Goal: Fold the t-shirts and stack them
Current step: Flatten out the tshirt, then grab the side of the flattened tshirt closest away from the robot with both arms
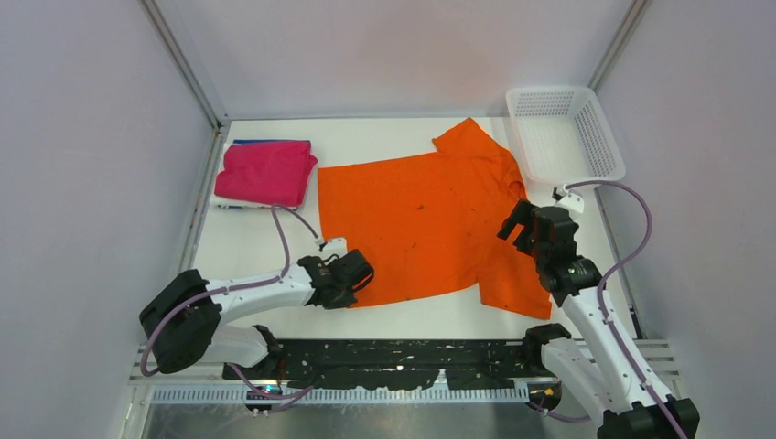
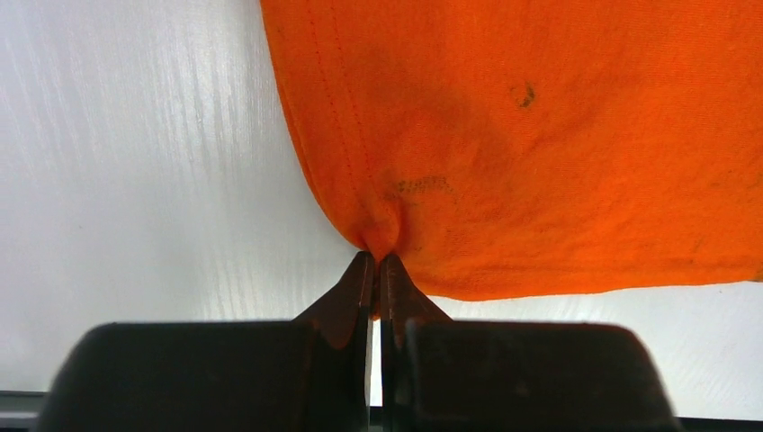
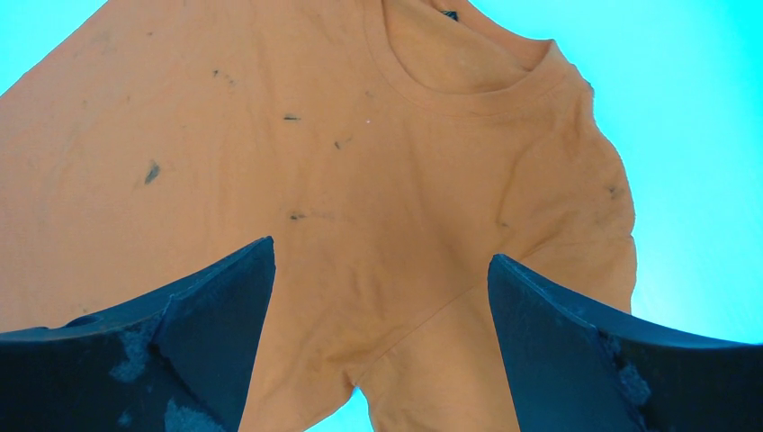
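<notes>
The orange t-shirt [image 1: 430,219] lies spread flat in the middle of the table, collar to the right. My left gripper [image 1: 359,273] is shut on its near left hem corner; the left wrist view shows the jaws closed on a pinch of orange cloth [image 2: 382,236]. My right gripper [image 1: 523,222] is open and hovers above the shirt's near sleeve; in the right wrist view [image 3: 381,270] the fingers stand wide apart over the armpit seam, with the shirt [image 3: 360,162] below. A folded magenta-pink t-shirt [image 1: 266,171] lies at the back left, with a blue edge [image 1: 265,142] showing under it.
A white plastic mesh basket [image 1: 564,133] stands at the back right corner. Grey walls with metal posts enclose the table on the left, back and right. A black rail [image 1: 393,357] runs along the near edge between the arm bases.
</notes>
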You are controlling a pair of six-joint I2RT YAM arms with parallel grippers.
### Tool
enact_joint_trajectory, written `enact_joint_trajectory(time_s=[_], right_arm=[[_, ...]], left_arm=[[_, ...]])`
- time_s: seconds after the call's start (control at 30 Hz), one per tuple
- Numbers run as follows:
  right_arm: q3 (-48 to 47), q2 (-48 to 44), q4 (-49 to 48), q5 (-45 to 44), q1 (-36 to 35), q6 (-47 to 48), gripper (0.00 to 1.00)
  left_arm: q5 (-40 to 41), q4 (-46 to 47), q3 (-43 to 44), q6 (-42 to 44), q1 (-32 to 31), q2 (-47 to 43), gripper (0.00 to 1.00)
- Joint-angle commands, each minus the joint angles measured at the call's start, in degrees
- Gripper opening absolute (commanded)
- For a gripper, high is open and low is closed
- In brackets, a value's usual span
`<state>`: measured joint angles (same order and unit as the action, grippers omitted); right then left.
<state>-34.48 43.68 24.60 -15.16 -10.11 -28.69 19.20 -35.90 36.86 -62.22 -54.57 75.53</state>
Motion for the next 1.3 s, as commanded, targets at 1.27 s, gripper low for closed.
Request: enact_joint_trajectory(time_s=[1.27], right_arm=[[4.8,8.4,25.5,5.5,-26.6,-23.5,0.92]], left_arm=[[7.4,0.0,-7.3,10.5,15.0,-16.5,0.00]])
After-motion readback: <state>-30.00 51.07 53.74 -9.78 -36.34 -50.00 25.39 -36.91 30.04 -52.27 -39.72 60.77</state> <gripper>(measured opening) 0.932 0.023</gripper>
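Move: The left hand holds the t-shirt's near-left corner right in its shut fingers; the far-left corner lies about 41 cm ahead and 10 cm to its left, the pink stack roughly 39 cm ahead and 25 cm left. For the open right hand, the near sleeve's hem lies some 13 cm back, 3 cm left and 14 cm below; at table level too, the underarm is about 5 cm back and 12 cm left, the collar 22 cm ahead and 2 cm right. Keeping its pinch, the left hand drags the corner about 8 cm left and a little forward close over the table, turning slightly counter-clockwise, then holds it there. Meanwhile the right hand draws back some 15 cm, sinking and bearing left, and tips its fingers about 40 degrees further down, ending wide open low over the near sleeve's hem with no grip on it yet. ##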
